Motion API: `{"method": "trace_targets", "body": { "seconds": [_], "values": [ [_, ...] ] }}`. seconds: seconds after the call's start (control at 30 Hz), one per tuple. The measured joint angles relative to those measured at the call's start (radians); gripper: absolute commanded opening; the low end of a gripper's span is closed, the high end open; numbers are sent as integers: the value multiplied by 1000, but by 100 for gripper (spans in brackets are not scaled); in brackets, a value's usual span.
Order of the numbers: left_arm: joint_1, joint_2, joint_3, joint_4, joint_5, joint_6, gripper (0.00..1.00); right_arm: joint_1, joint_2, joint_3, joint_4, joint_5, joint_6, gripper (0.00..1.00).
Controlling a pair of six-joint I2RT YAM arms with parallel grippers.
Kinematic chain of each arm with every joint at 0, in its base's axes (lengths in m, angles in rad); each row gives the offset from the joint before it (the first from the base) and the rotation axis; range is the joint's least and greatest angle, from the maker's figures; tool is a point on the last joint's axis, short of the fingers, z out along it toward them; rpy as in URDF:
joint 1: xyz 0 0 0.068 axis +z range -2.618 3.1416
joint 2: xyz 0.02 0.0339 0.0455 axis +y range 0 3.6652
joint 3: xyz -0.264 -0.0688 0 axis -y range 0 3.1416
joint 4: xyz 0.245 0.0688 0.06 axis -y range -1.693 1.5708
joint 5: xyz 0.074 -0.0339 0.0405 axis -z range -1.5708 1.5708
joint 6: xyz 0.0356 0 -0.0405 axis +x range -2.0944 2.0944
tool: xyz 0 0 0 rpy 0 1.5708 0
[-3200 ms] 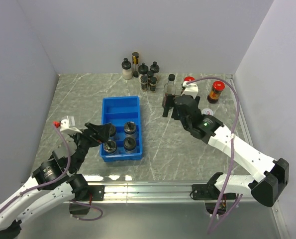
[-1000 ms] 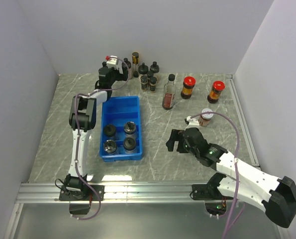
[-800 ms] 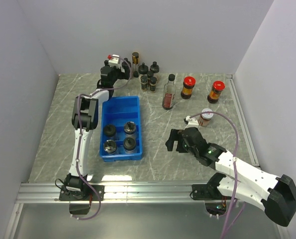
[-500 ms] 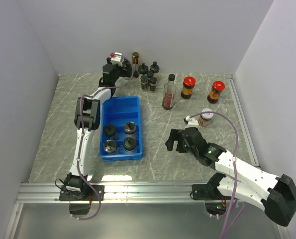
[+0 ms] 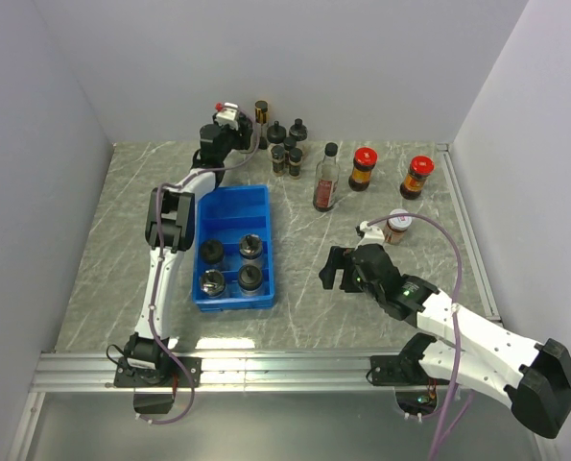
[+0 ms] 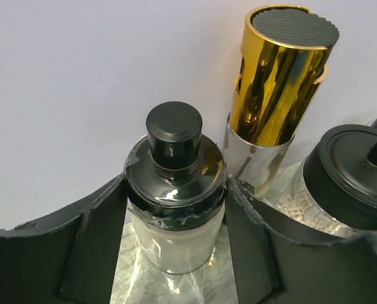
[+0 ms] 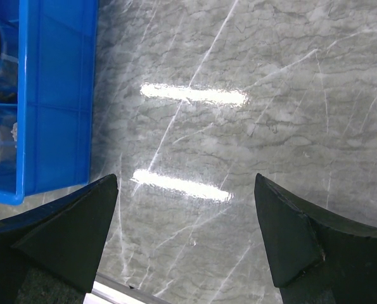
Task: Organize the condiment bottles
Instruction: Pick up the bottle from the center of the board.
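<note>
My left gripper (image 5: 229,131) reaches to the back wall, and its fingers (image 6: 93,240) press both sides of a black-capped jar of white powder (image 6: 175,234) standing on the table. Close on its right stand a gold-capped bottle (image 6: 277,82) and a black-lidded jar of white pellets (image 6: 350,171). More condiment bottles line the back: small black-capped jars (image 5: 285,149), a dark sauce bottle (image 5: 326,182) and two red-capped jars (image 5: 363,168) (image 5: 418,177). My right gripper (image 5: 335,271) hangs open over bare table (image 7: 185,180).
The blue tray (image 5: 232,206) left of centre holds several black-capped jars in its near compartments; its edge shows in the right wrist view (image 7: 49,95). A pale-lidded jar (image 5: 396,226) stands just behind my right arm. Walls close the back and both sides.
My left gripper has swung from the blue tray to the back wall and its jaws have come in onto the white-powder jar. The right arm has moved down and toward the front.
</note>
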Motion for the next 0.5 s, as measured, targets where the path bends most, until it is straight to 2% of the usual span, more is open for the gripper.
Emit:
{"method": "trace_targets", "body": {
  "seconds": [0.07, 0.13, 0.17, 0.23, 0.5],
  "values": [
    [0, -1, -16, 23, 1, 1, 27, 0, 0, 0, 0, 0, 0, 94],
    [0, -15, -62, 73, 0, 2, 18, 0, 0, 0, -1, 0, 1, 94],
    [0, -29, -92, 91, -2, 2, 10, 0, -1, 0, -1, -1, 1, 94],
    [0, -76, -176, 123, -5, 1, 2, 0, -5, 0, -1, -2, 4, 93],
    [0, -299, -538, 193, -17, -10, 0, 0, -48, -4, 5, -9, 13, 92]
  ]
}}
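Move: The left hand already holds the white-filled bottle by its black cap near the back wall; the blue tray's empty far half lies about 25 cm straight back and 9 cm below. The gold-topped bottle stands some 6 cm right and 2 cm ahead, the pepper bottle 10 cm right and level, a small spice jar 11 cm right and 8 cm back. From the right hand, that tray half is roughly 25 cm ahead, 22 cm left, 8 cm below. Keeping its grip, the left hand draws the bottle level, about 7 cm back towards the tray. ##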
